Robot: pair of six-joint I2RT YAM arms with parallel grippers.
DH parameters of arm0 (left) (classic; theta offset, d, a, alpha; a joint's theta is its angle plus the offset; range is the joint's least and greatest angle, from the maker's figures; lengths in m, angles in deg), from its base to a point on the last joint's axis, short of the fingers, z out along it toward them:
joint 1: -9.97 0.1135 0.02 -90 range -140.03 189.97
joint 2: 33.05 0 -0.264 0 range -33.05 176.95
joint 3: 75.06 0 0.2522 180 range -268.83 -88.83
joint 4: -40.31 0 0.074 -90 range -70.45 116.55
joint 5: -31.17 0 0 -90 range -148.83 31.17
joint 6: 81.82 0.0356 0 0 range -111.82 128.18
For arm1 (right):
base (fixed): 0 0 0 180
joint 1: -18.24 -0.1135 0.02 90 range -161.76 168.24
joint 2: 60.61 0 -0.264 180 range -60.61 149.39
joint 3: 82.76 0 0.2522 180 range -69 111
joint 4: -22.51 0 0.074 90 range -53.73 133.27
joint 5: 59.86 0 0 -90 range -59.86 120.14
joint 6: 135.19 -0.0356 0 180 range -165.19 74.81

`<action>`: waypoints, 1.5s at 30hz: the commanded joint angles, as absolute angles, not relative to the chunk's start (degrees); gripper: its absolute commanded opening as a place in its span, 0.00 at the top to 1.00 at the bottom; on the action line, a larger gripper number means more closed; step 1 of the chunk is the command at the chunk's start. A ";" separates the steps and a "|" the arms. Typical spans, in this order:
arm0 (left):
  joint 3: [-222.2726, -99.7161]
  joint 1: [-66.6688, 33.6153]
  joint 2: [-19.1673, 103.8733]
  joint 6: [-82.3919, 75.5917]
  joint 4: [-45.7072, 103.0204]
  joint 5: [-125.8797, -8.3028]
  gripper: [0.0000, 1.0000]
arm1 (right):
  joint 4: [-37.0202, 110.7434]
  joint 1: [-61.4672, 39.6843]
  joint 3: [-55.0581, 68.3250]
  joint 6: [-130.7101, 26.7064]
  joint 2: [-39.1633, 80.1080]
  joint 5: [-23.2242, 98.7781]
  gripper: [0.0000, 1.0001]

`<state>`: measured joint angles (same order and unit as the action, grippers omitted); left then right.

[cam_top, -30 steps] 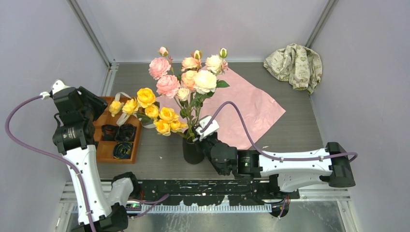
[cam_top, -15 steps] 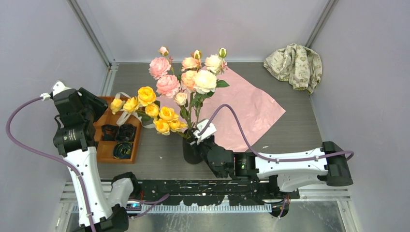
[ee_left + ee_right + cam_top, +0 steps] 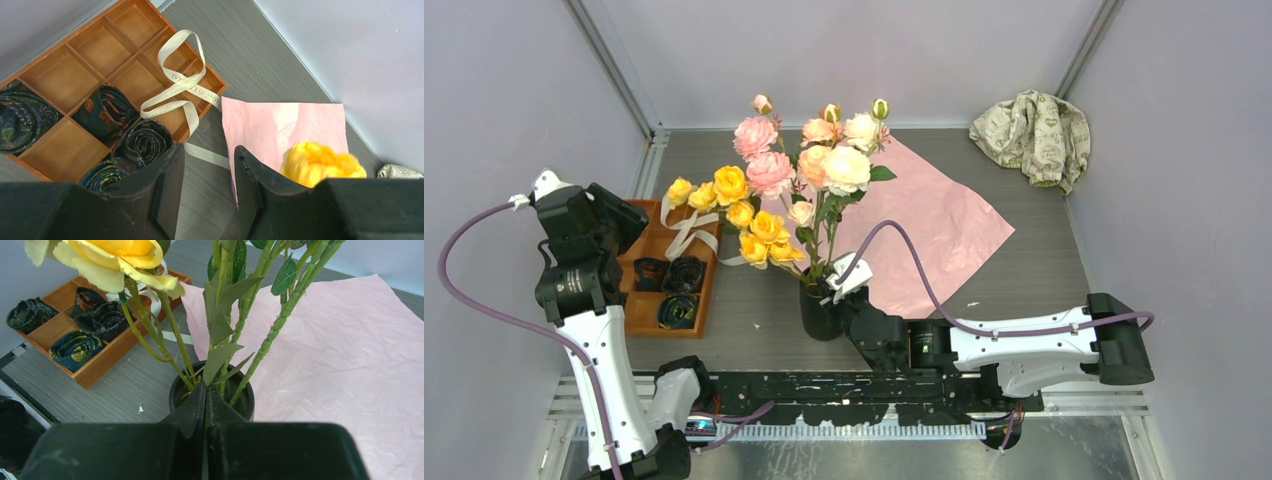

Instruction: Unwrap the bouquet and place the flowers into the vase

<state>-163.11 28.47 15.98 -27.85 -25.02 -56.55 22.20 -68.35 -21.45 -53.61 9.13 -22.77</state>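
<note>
The flowers (image 3: 796, 185), yellow, pink and cream roses on long green stems (image 3: 260, 350), stand in the small black vase (image 3: 817, 318). The bouquet's pink wrapping paper (image 3: 934, 220) lies flat behind the vase, and its beige ribbon (image 3: 686, 228) trails over the tray. My right gripper (image 3: 842, 298) is shut, with nothing seen between its fingers. Its tips (image 3: 206, 388) sit at the near rim of the vase (image 3: 247, 401), against the stems. My left gripper (image 3: 207, 152) hangs open above the tray's edge with nothing in it. The ribbon (image 3: 175, 85) and a yellow rose (image 3: 320, 162) lie beyond it.
An orange wooden tray (image 3: 650, 318) holding dark coiled rolls (image 3: 682, 272) sits at the left, next to my left arm. A beige patterned cloth (image 3: 1032, 130) is bunched in the far right corner. Grey walls close in the table on three sides.
The yellow roses have swung up and back, standing more upright in the vase. My right gripper has moved slightly lower at the vase. The left arm has not moved.
</note>
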 commanded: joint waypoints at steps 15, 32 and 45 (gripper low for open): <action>-162.94 28.75 14.89 -28.12 -22.58 -57.01 0.57 | 24.37 -69.72 -21.36 -55.17 5.98 -24.44 0.70; -162.83 28.70 14.52 -28.02 -22.84 -56.97 0.56 | 24.49 -74.28 -19.58 -52.81 3.59 -26.42 0.42; -163.16 28.71 14.36 -28.40 -23.01 -57.31 0.55 | 24.40 -79.83 -18.73 -50.23 1.09 -33.45 0.40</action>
<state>-162.52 28.47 15.31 -27.87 -25.02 -56.55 25.68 -78.62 -21.36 -51.12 3.68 -29.13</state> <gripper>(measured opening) 0.449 0.602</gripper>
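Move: The right hand pinches the cream rose's stem just above the near side of the vase mouth; the vase's middle is about 4 cm ahead, 2 cm left and 10 cm below. The pink paper's middle is some 24 cm ahead and 15 cm right, and the wooden box about 16 cm ahead and 36 cm left, both some 16–18 cm lower. From the idle left hand the vase is about 32 cm right, 5 cm back and 17 cm below. The right hand lets go of the cream rose's stem: its fingers spread from nearly shut to a bit over half open, while the hand sinks less than a centimetre. It then backs away from the vase about 5 cm, rising some 2 cm and turning only slightly, the fingers still pointing at the vase mouth. ##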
